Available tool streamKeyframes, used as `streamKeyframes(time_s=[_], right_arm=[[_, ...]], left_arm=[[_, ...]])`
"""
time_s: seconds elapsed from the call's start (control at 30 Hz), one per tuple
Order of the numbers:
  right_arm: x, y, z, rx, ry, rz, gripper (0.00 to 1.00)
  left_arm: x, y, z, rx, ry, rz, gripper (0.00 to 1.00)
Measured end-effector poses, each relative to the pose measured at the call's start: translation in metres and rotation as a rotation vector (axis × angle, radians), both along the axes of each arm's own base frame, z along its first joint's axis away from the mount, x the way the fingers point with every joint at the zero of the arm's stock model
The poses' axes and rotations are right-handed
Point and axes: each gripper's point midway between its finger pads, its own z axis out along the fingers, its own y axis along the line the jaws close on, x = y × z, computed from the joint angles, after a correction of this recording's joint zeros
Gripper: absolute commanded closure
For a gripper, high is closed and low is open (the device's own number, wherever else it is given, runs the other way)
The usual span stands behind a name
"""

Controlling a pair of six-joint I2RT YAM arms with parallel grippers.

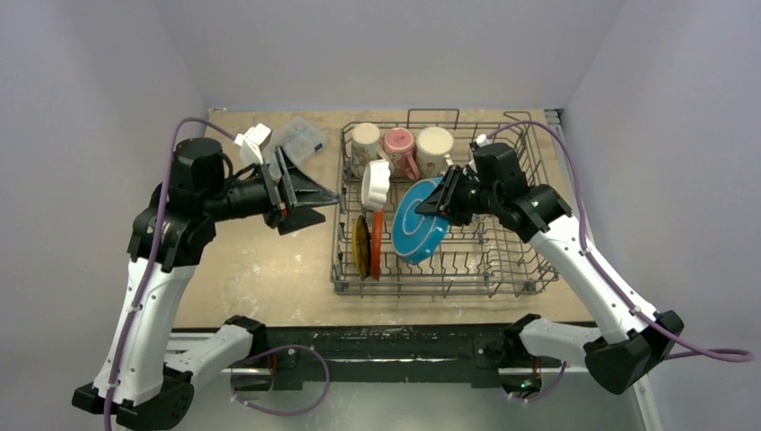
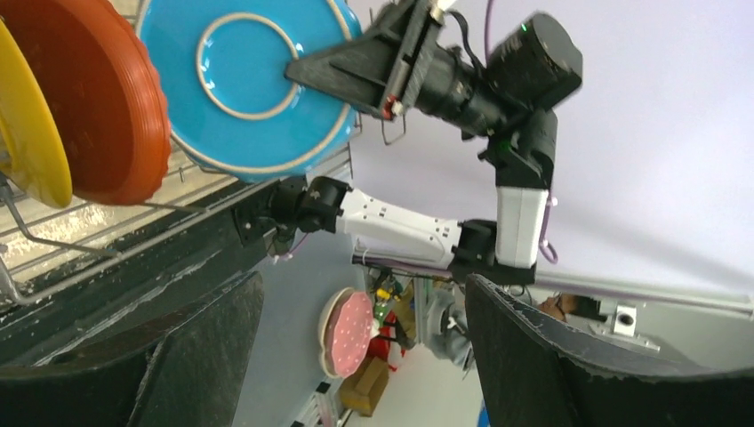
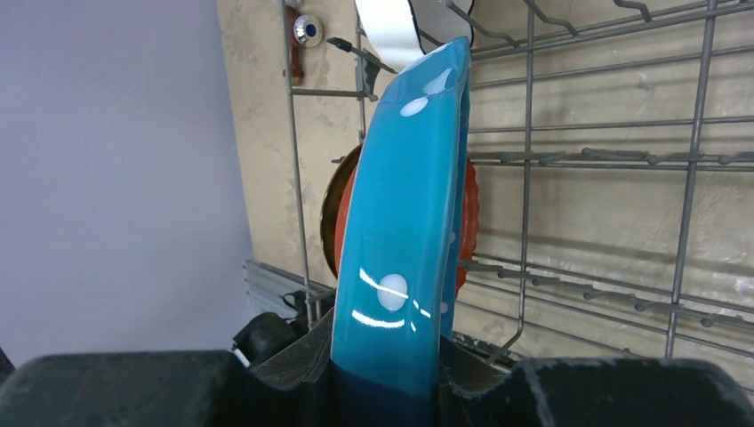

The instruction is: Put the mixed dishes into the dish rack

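Note:
The grey wire dish rack holds three mugs along its back: a cream mug, a pink mug and another cream mug. A white scalloped bowl stands on edge. The yellow plate and the orange plate stand upright at the front left. My right gripper is shut on the rim of the blue dotted plate, which leans tilted inside the rack; this blue plate fills the right wrist view. My left gripper is open and empty, left of the rack.
A clear plastic box lies on the table at the back left, behind my left gripper. The right half of the rack holds only bare tines. Pale grey walls close in on both sides of the wooden table.

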Motion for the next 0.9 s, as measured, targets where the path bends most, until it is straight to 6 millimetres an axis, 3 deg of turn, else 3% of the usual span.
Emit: streamKeyframes(time_s=[0.43, 0.53, 0.67, 0.9], right_arm=[[0.021, 0.017, -0.016, 0.010, 0.011, 0.000, 1.00], [0.024, 0.027, -0.027, -0.047, 0.027, 0.026, 1.00], [0.023, 0.035, -0.037, -0.145, 0.023, 0.052, 1.00], [0.015, 0.038, -0.029, -0.226, -0.004, 0.077, 1.00]], left_arm=[[-0.077, 0.020, 0.003, 0.053, -0.154, -0.125, 0.18], [-0.081, 0.022, 0.012, 0.077, -0.198, -0.146, 0.18], [-0.084, 0.023, 0.008, 0.094, -0.210, -0.168, 0.18], [-0.086, 0.021, 0.003, 0.107, -0.193, -0.202, 0.18]])
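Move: The right hand already holds the blue plate by its rim, and the free slot just right of the red plate lies about 8 cm to its left, 4 cm back and 10 cm below. The red plate stands some 11 cm left and 5 cm back, the white bowl about 12 cm left and 7 cm ahead, the pink mug 7 cm left and 14 cm ahead, all roughly 10 cm lower. From the empty left hand the slot is some 12 cm to the right, about level fore and aft, and 22 cm down. Keeping its pinch on the blue plate's rim, the right hand eases a little forward, then swings left and sinks, ending about 4 cm farther left and 3 cm lower, its fingers tipping down by some 10 to 15 degrees as it brings the plate towards the slot beside the red plate. Meanwhile the empty left hand, fingers still wide open, draws back about 8 cm and slightly left, away from the white bowl, turning a little clockwise and tilting up before it all but stops. ##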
